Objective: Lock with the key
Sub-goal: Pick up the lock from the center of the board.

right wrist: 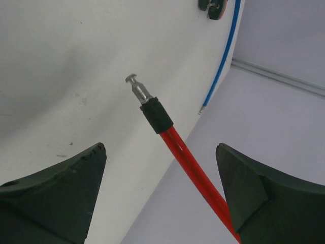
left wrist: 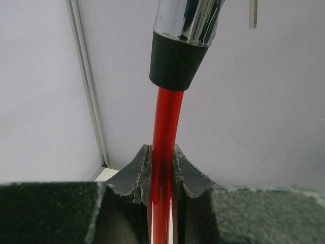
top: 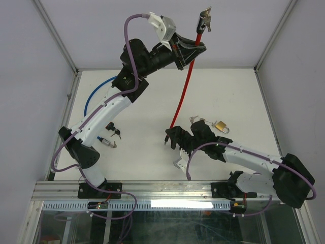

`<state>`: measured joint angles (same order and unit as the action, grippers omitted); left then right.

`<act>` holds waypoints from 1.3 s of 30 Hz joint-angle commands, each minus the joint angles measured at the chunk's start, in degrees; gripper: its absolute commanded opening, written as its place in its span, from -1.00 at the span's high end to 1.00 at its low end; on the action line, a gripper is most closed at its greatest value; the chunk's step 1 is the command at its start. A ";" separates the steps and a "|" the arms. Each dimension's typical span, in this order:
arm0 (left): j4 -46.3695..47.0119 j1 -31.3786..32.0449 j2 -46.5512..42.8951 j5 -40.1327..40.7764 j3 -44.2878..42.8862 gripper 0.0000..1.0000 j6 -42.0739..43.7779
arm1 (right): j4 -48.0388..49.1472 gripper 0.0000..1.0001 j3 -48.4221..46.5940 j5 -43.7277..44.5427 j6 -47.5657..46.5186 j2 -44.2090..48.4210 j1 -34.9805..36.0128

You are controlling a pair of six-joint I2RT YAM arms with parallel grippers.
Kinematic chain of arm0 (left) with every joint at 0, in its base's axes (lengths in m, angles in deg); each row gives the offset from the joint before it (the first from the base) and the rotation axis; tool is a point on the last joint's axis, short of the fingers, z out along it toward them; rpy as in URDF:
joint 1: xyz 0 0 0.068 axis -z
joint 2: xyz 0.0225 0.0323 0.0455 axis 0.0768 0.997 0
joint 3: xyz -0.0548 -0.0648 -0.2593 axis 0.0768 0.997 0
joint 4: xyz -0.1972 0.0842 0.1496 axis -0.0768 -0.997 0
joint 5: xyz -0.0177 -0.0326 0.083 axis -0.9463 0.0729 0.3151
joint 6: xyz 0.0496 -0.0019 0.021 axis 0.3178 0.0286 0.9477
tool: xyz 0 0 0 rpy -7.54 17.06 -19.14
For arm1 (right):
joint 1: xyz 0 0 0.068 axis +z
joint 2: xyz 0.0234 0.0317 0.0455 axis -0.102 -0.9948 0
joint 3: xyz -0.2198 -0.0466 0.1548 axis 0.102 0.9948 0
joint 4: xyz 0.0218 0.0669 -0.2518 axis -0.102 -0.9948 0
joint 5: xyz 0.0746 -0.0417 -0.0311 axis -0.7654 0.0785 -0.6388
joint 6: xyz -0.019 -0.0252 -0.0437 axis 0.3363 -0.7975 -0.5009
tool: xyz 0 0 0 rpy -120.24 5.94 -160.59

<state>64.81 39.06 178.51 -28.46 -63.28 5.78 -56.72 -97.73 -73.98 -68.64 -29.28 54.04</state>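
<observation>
A red cable lock hangs from high at the back down to the table. My left gripper is shut on the red cable just below its black collar and chrome lock head. A key sits at that head. The cable's free end, a black sleeve with a metal pin, points over the white table. My right gripper is open around this lower stretch. The cable runs between its fingers, close to the right one, and I cannot tell if it touches.
A brass padlock with keys lies just behind the right gripper. More keys lie beside the left arm, and a blue cable curves along the table's left edge. Grey walls close in the sides and back.
</observation>
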 commanded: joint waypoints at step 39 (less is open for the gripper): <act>2.75 0.57 -3.40 -1.89 0.76 1.00 -3.64 | 55.48 0.37 11.73 -0.83 -16.33 -13.84 1.37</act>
<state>63.72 39.15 178.49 -29.31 -61.84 3.99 -6.68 -86.10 -73.21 -79.37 -42.74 54.91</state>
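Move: The red cable lock hangs from my left hand, its free end some 45 cm below that hand, about 12 cm back and 6 cm to the left. From my open right hand that free end is about 4 cm to the left, 4 cm back and 4 cm lower. On the board, roughly 12 cm below my right hand, a small key lies 10 cm ahead and 11 cm to the right, a brass padlock 7 cm ahead and 23 cm to the right. I sweep my right hand forward, up and left, some 5 cm in all, onto the red cable just above its black collar, then ease back about a centimetre. On the way the wrist rolls about 25 degrees, forward side rising, the fingers level out, and they close from wide open to about a third, either side of the cable. My left hand keeps its pinch and sinks 1.5 cm. ##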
